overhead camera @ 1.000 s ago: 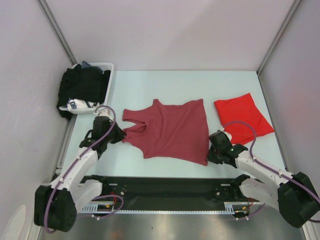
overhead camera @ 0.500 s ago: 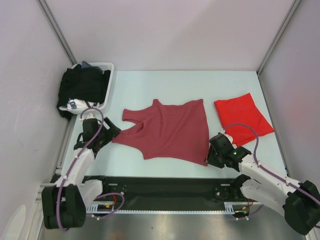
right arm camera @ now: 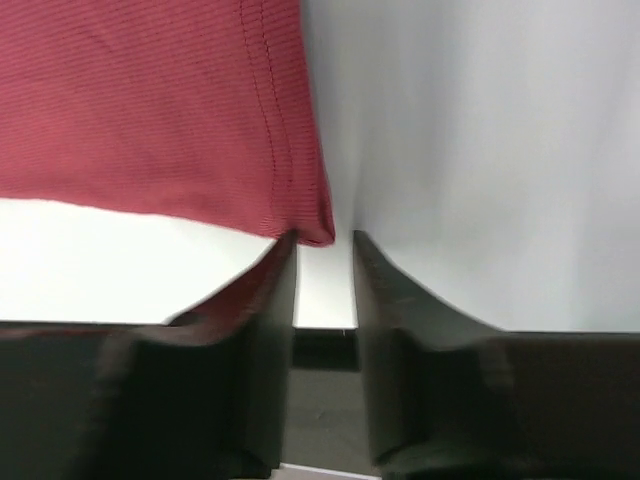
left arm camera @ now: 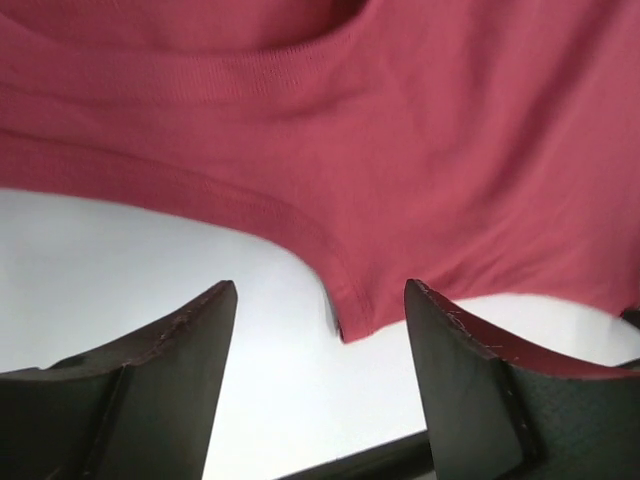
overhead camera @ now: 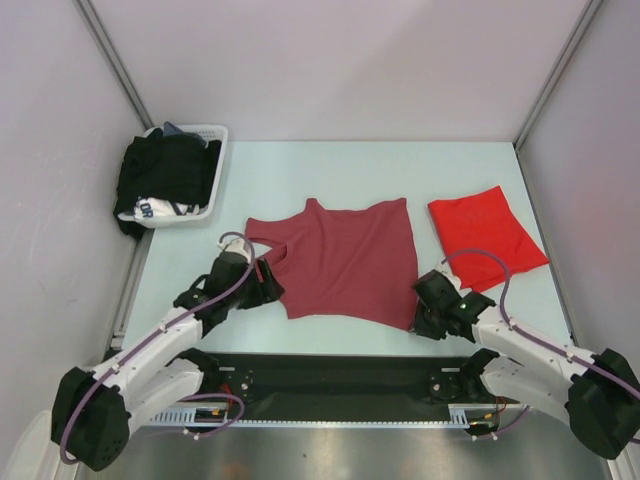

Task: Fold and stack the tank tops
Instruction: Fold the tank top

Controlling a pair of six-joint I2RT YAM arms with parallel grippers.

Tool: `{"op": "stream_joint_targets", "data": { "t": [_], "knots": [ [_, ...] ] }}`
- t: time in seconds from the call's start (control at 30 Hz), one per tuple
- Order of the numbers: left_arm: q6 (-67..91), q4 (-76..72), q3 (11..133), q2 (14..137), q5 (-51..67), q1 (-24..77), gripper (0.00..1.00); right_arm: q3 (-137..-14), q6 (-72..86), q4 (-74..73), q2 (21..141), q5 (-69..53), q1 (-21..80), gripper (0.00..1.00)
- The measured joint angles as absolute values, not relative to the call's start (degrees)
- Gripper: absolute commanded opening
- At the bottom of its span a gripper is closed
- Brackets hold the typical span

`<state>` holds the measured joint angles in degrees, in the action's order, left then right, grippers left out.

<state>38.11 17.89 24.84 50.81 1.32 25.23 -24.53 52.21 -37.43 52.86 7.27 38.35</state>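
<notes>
The darker maroon tank top (overhead camera: 340,265) lies spread flat mid-table, straps toward the left. My left gripper (overhead camera: 268,285) hovers at its near-left edge. In the left wrist view the left gripper (left arm camera: 320,295) is open wide, and a corner of the maroon top (left arm camera: 345,320) lies on the table between the fingertips, ungripped. My right gripper (overhead camera: 424,316) sits at the top's near-right corner. In the right wrist view the right gripper (right arm camera: 323,242) shows a narrow bare gap, with that hem corner (right arm camera: 315,232) just ahead of the left finger (right arm camera: 275,290). The bright red tank top (overhead camera: 487,235) lies folded at the right.
A white basket (overhead camera: 215,135) at the back left holds black garments (overhead camera: 165,170) and a white cloth with dark lettering (overhead camera: 150,210), partly spilling over its side. A black rail (overhead camera: 330,375) runs along the near table edge. Walls close in left and right.
Both grippers opened and let go of the maroon top. The left arm swung out to the left, then came back right to the top's near-left edge. The right arm barely moved.
</notes>
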Motion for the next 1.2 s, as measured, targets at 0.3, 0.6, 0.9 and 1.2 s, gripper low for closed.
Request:
{"op": "stream_joint_targets", "data": {
  "t": [0.3, 0.6, 0.9, 1.2],
  "knots": [
    [40.9, 17.2, 22.2, 57.4, -0.9, 36.0, 0.7, -25.1, 53.2, -33.2, 57.4, 7.7, 39.5, 0.0],
    [44.1, 6.9, 21.3, 62.6, -0.9, 37.5, 0.62, -24.7, 54.4, -35.7, 54.1, 8.6, 40.0, 0.0],
    [46.5, 4.6, 21.3, 64.2, -1.4, 41.9, 0.6, -24.7, 54.5, -36.8, 52.9, 8.7, 40.1, 0.0],
    [47.7, 8.7, 21.7, 63.8, -5.4, 44.0, 0.29, -24.7, 54.5, -37.2, 52.3, 8.8, 40.2, 0.0]
  ]
}}
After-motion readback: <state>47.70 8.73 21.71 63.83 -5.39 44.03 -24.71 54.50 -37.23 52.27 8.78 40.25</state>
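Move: The tank top's left hem corner lies about 6 cm to the left hand's right, 4 cm back and 6 cm below; the burgundy tank top's middle is some 8 cm ahead and 17 cm right of that hand. The right hem corner is right at the right hand, about 1 cm ahead, 1 cm left and 1 cm below, with the folded red top about 20 cm ahead and 14 cm right of this hand. Left hand goes right, down and back about 9 cm, narrowing around its hem corner; right fingers pinch theirs. ##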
